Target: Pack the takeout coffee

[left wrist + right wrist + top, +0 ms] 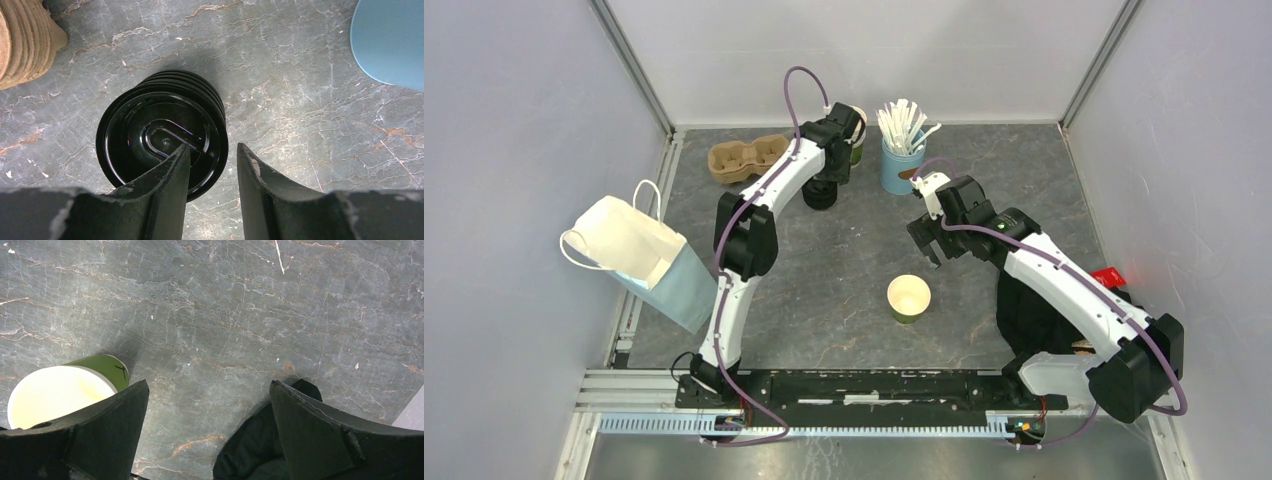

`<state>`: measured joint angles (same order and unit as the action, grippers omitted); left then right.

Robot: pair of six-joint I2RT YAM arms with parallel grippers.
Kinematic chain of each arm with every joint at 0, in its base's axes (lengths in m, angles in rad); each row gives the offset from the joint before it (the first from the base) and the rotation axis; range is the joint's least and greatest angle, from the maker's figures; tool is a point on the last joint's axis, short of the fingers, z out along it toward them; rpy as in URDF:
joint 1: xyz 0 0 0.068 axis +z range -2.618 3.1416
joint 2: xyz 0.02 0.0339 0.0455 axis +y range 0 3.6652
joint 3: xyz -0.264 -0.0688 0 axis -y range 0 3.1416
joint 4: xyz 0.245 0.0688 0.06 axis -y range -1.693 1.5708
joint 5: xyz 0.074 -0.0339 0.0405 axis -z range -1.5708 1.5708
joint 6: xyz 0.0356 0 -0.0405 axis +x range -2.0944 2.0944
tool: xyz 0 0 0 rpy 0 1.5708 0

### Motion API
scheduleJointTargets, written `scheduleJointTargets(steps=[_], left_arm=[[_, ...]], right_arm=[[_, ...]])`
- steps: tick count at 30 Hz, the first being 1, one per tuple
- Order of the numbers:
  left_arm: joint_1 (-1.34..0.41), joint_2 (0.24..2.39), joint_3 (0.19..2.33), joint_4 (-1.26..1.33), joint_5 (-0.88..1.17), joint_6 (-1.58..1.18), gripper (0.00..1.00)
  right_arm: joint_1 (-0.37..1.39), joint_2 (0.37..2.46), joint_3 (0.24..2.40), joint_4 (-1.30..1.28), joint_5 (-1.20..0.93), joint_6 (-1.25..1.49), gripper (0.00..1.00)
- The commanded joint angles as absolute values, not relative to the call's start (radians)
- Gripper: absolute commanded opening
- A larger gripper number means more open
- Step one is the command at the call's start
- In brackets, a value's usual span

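The takeout coffee cup (pixel 909 298), a small green paper cup with its cream inside showing, stands alone mid-table; its rim also shows at the lower left of the right wrist view (pixel 55 395). My right gripper (pixel 931 245) (pixel 207 382) hangs open above bare table just right of it, holding nothing. At the back, a stack of black lids (pixel 820 196) (pixel 150 135) sits under my left gripper (pixel 829 175) (pixel 213 146). Its jaws stand partly apart, one finger over the top lid and the other outside the rim, with a gap still showing.
A white and blue paper bag (pixel 639 255) lies at the left. A cardboard cup carrier (pixel 746 157) (pixel 22 45) and a blue holder of stirrers (pixel 902 160) (pixel 390 40) flank the lids. Stacked cups (pixel 856 125) stand behind the left arm. Black cloth (pixel 1034 320) (pixel 255 445) lies at right.
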<state>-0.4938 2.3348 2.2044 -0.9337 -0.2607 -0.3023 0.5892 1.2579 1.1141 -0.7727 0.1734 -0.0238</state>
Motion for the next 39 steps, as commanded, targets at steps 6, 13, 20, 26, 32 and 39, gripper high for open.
scheduleJointTargets(steps=[6,13,20,26,32,39], left_arm=[[-0.493,2.351,2.257,-0.928,-0.257,-0.253,0.41],[-0.492,2.368,2.266,-0.927,-0.243,-0.256,0.39],[-0.493,2.371,2.267,-0.928,-0.238,-0.258,0.37],[-0.492,2.37,2.273,-0.928,-0.236,-0.258,0.3],[-0.493,2.362,2.273,-0.928,-0.228,-0.258,0.21],[-0.493,2.351,2.275,-0.928,-0.226,-0.261,0.17]], right_arm=[[0.595,1.246,1.114,-0.744,0.164,-0.023,0.98],[0.595,1.249,1.112,-0.743,0.164,-0.023,0.98],[0.596,1.249,1.112,-0.742,0.163,-0.022,0.98],[0.597,1.25,1.111,-0.741,0.163,-0.023,0.98],[0.596,1.25,1.112,-0.741,0.163,-0.023,0.98],[0.596,1.249,1.111,-0.742,0.163,-0.022,0.98]])
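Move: The stack of black lids stands about 4 cm to the left of the left hand, nearly level with it fore and aft, its middle some 3 cm lower, so the open fingers straddle its right rim. The cup stack is about 12 cm ahead and 3 cm right, the blue straw holder 4 cm ahead and 16 cm right, and the brown tray 9 cm ahead and 22 cm left. From the idle right hand, the lids lie roughly 21 cm ahead, 27 cm left and 10 cm down. The left fingers close on the right-hand rim of the top lid, one finger inside over the lid and the other outside the stack, narrowing from about half open to nearly shut until they pinch the rim. The hand first sinks about 1 cm, then all but holds its height, edging half a centimetre right without turning noticeably. ##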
